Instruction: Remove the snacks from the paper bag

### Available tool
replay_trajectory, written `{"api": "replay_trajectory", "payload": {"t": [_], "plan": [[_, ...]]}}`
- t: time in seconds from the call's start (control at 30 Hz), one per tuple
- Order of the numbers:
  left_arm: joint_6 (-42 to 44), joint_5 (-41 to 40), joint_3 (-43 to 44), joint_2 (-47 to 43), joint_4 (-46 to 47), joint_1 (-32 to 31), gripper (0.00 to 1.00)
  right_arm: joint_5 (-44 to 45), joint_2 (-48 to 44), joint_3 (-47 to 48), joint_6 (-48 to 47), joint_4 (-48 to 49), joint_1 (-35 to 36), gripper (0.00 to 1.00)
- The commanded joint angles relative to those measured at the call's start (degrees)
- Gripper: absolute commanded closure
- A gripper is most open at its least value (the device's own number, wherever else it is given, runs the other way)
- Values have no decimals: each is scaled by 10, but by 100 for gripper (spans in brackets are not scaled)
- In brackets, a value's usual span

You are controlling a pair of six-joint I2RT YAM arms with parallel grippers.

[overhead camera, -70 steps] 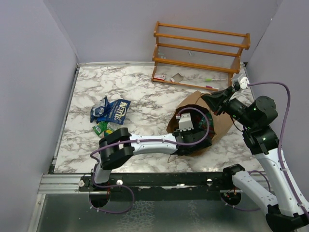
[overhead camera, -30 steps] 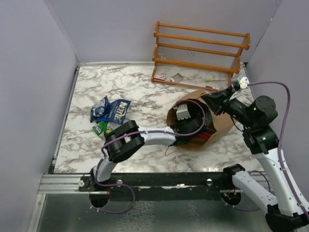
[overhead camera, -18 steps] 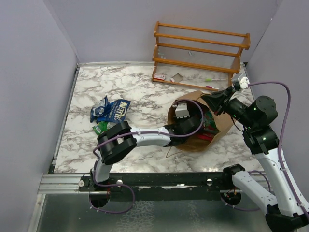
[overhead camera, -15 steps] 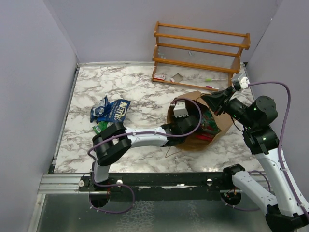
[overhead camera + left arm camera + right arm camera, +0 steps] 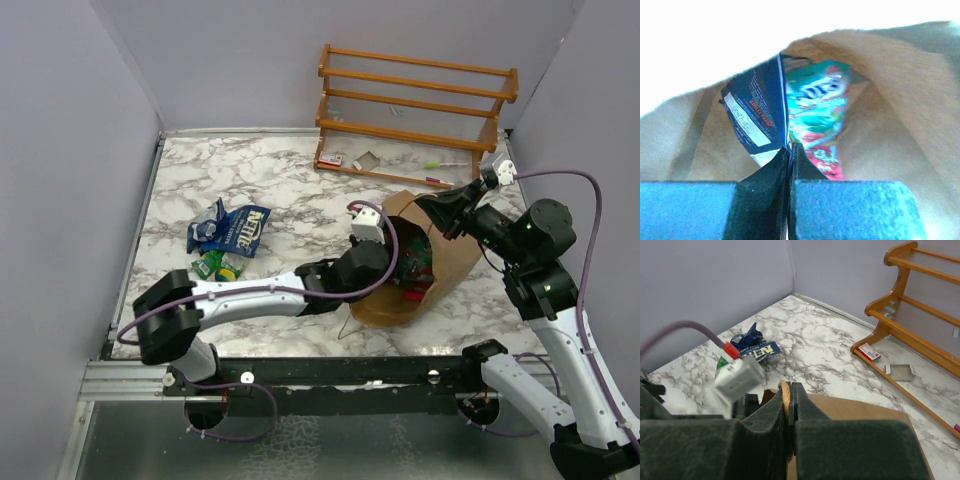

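The brown paper bag (image 5: 450,255) lies on its side with its mouth facing left. My left gripper (image 5: 388,266) reaches into that mouth. Inside the bag (image 5: 900,100), the left gripper (image 5: 790,151) is shut on the lower edge of a dark blue packet (image 5: 757,112), with a teal-red packet (image 5: 820,107) right beside it. My right gripper (image 5: 432,212) is shut on the bag's thin handle; in its own view the right gripper (image 5: 790,389) pinches the brown handle of the bag (image 5: 860,412). Other snacks lie on the table at the left: a dark blue packet (image 5: 238,228) and a green-yellow one (image 5: 213,265).
An orange wooden rack (image 5: 415,105) stands at the back right, with a small red-white scrap (image 5: 333,160) and a grey scrap (image 5: 366,159) at its foot. Grey walls close in the marble table (image 5: 270,190) on three sides.
My left gripper has shut on the dark blue packet inside the bag, and the left arm has moved higher and further left. The bag's mouth has shifted slightly. The right gripper kept its hold.
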Motion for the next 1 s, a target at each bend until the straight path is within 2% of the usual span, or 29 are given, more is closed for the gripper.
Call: {"api": "replay_trajectory", "payload": {"t": [0.0, 0.1, 0.23, 0.47, 0.53, 0.67, 0.8, 0.9, 0.97], "plan": [[114, 121, -61, -112, 101, -3, 100, 22, -13, 2, -4, 8, 1, 98], [169, 182, -94, -175, 128, -4, 100, 29, -15, -2, -3, 8, 1, 98], [235, 223, -118, -255, 119, -4, 100, 39, -16, -2, 0, 5, 1, 98], [367, 281, -129, -376, 33, -3, 100, 58, -21, 3, 2, 2, 1, 98], [397, 266, -125, -408, -5, -4, 100, 59, -20, 4, 2, 0, 1, 98], [433, 161, -109, -462, -77, -3, 100, 56, -18, 2, 2, 1, 1, 98], [450, 17, -102, -491, -113, -3, 100, 52, -14, -2, 4, 5, 1, 98], [443, -154, -111, -494, -100, -3, 100, 49, -10, -2, 5, 8, 1, 98], [473, -251, -138, -496, -48, 0, 100, 46, -9, -2, 5, 10, 1, 98]]}}
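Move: Some 36 cm to the left of the left hand, 6 cm farther out and 18 cm lower, lies the blue snack packet on the table, where the held one can join it. A crumpled packet is about 11 cm further left, level with it; the green packets lie roughly 41 cm left of the hand and 5 cm back. Still in the bag, the green-red packet sits about 12 cm right, 3 ahead, 13 below. From the right hand the blue snack packet is roughly 45 cm left, 6 ahead, 35 below. Keeping its pinch on the Burts packet, the left hand draws it up and back out of the bag mouth, then swings left towards the packets on the table, easing forward again at the end: about 19 cm left and 18 up in all, while the fingers tip up some 35 degrees. The right hand keeps holding the bag's rim almost in place. ##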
